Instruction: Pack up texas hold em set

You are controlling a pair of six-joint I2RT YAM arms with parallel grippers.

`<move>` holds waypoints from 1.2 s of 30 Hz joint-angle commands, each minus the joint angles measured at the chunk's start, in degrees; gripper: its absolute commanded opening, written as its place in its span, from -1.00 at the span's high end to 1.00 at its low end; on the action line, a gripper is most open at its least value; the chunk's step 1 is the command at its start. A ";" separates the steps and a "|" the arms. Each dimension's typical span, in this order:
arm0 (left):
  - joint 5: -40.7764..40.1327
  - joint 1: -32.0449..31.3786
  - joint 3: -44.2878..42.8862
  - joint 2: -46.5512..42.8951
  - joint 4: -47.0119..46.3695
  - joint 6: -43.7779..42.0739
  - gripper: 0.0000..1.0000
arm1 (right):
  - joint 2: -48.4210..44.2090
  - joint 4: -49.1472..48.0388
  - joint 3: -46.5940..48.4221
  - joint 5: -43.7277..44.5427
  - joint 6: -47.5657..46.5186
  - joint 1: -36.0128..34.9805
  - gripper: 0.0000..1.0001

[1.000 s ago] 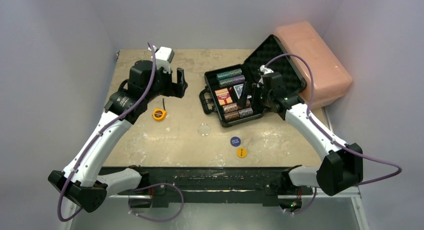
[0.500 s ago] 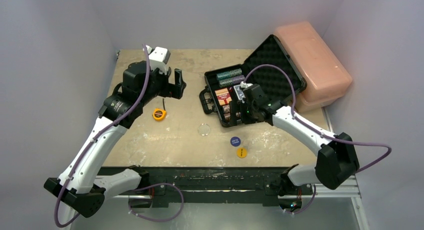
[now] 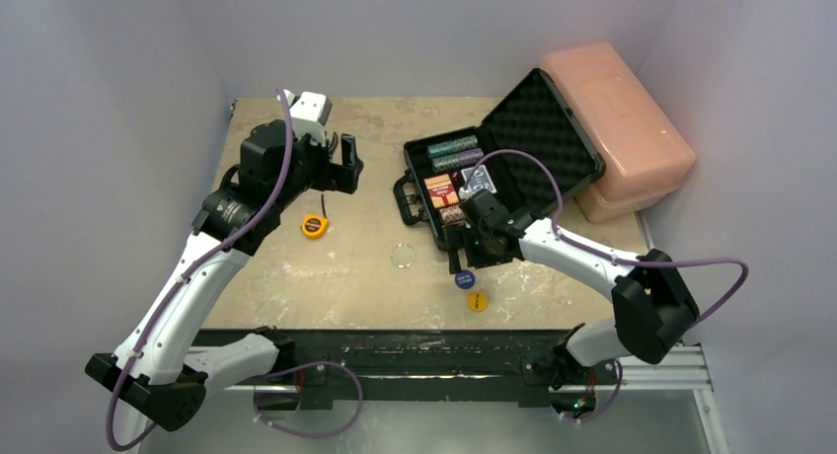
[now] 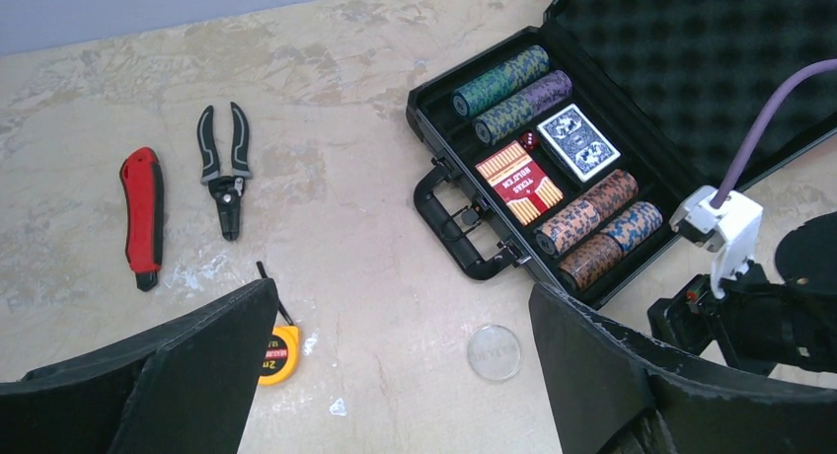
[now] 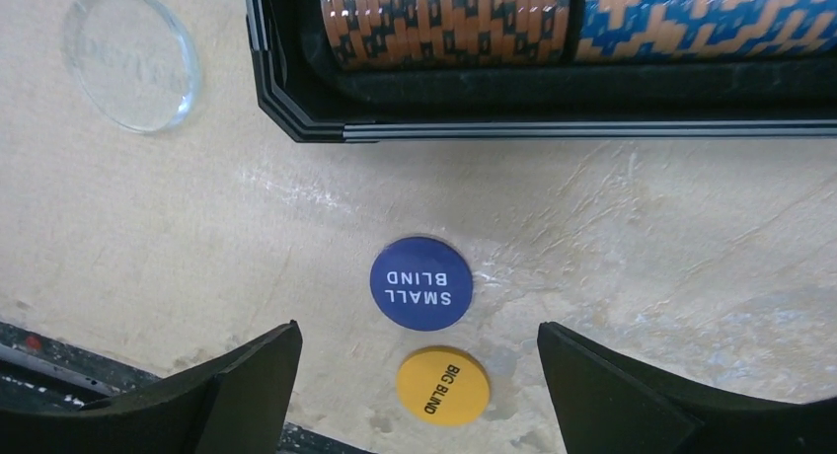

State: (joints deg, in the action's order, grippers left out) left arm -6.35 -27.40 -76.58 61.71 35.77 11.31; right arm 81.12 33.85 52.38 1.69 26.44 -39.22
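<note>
The black briefcase (image 3: 538, 128) lies open at the back right, with chip stacks (image 4: 587, 212), a red deck (image 4: 518, 183), a blue deck (image 4: 578, 141) and a red die (image 4: 528, 139) in its tray. In front of it, on the table, lie a blue "small blind" button (image 5: 421, 283), a yellow "big blind" button (image 5: 442, 385) and a clear round button (image 4: 494, 351). My right gripper (image 5: 417, 336) hangs open above the blue and yellow buttons, touching neither. My left gripper (image 4: 400, 306) is open and empty, high over the table left of the case.
A pink plastic box (image 3: 622, 118) stands behind the case lid. Pliers (image 4: 225, 168) and a red utility knife (image 4: 144, 212) lie at the back left. A yellow tape measure (image 3: 314, 225) lies beneath the left arm. The table's near edge is just past the yellow button.
My right arm has swung from over the case tray to the table in front of it, above the two coloured buttons. My left gripper has opened wider and shifted slightly left.
</note>
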 commanded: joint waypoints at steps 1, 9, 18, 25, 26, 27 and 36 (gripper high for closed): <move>0.50 0.15 -0.33 -1.15 -1.00 -1.03 -1.00 | 2.68 -0.91 -0.01 2.22 2.48 -2.43 -0.86; 0.64 0.15 -0.46 -1.01 -0.98 -1.12 -1.00 | 6.66 -1.54 0.38 3.47 3.84 -4.71 -0.76; 0.57 0.15 -0.77 -1.07 -0.63 -1.00 -1.00 | 9.53 -2.54 0.23 5.07 4.02 -5.50 -0.59; 0.90 0.15 -0.77 -0.97 -0.68 -0.99 -1.00 | 10.64 -3.89 -0.22 6.65 4.15 -5.51 -0.46; 0.90 0.15 -0.80 -0.90 -0.69 -1.02 -1.00 | 10.92 -4.03 -0.23 6.65 4.15 -5.45 -0.45; 0.90 0.15 -0.77 -0.84 -0.69 -1.01 -1.00 | 11.12 -4.17 -0.29 6.73 4.15 -5.51 -0.43; 0.85 0.20 -0.81 -0.75 -0.67 -1.05 -1.00 | 11.35 -3.85 -1.10 7.05 4.22 -5.75 -0.24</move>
State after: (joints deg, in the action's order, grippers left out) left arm -5.98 -27.40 -76.58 61.71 35.77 10.90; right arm 92.25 30.85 52.25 7.66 30.00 -44.38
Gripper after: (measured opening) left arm 0.998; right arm 0.638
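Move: The blue small blind button lies some 6 cm below the right hand, about 1 cm back and 1 cm to its left. From the same hand the yellow big blind button is roughly 6 cm back and 2 cm to the right; the clear disc is 4 cm ahead and 14 cm left; the open case's tray centres about 19 cm ahead, 1 cm left. From the left hand the small blind button lies some 8 cm back, 22 cm right, 33 cm down. Onto the small blind button the right hand sinks about 5 cm, quickly at first with a slight drift back and left, then slowly, creeping about 1 cm forward again. The wrist rolls a little, its left side dipping under 10 degrees, while the wide-open fingers close by about a third to straddle the button, the left tip close at its rim; a pinch isn't seen. ##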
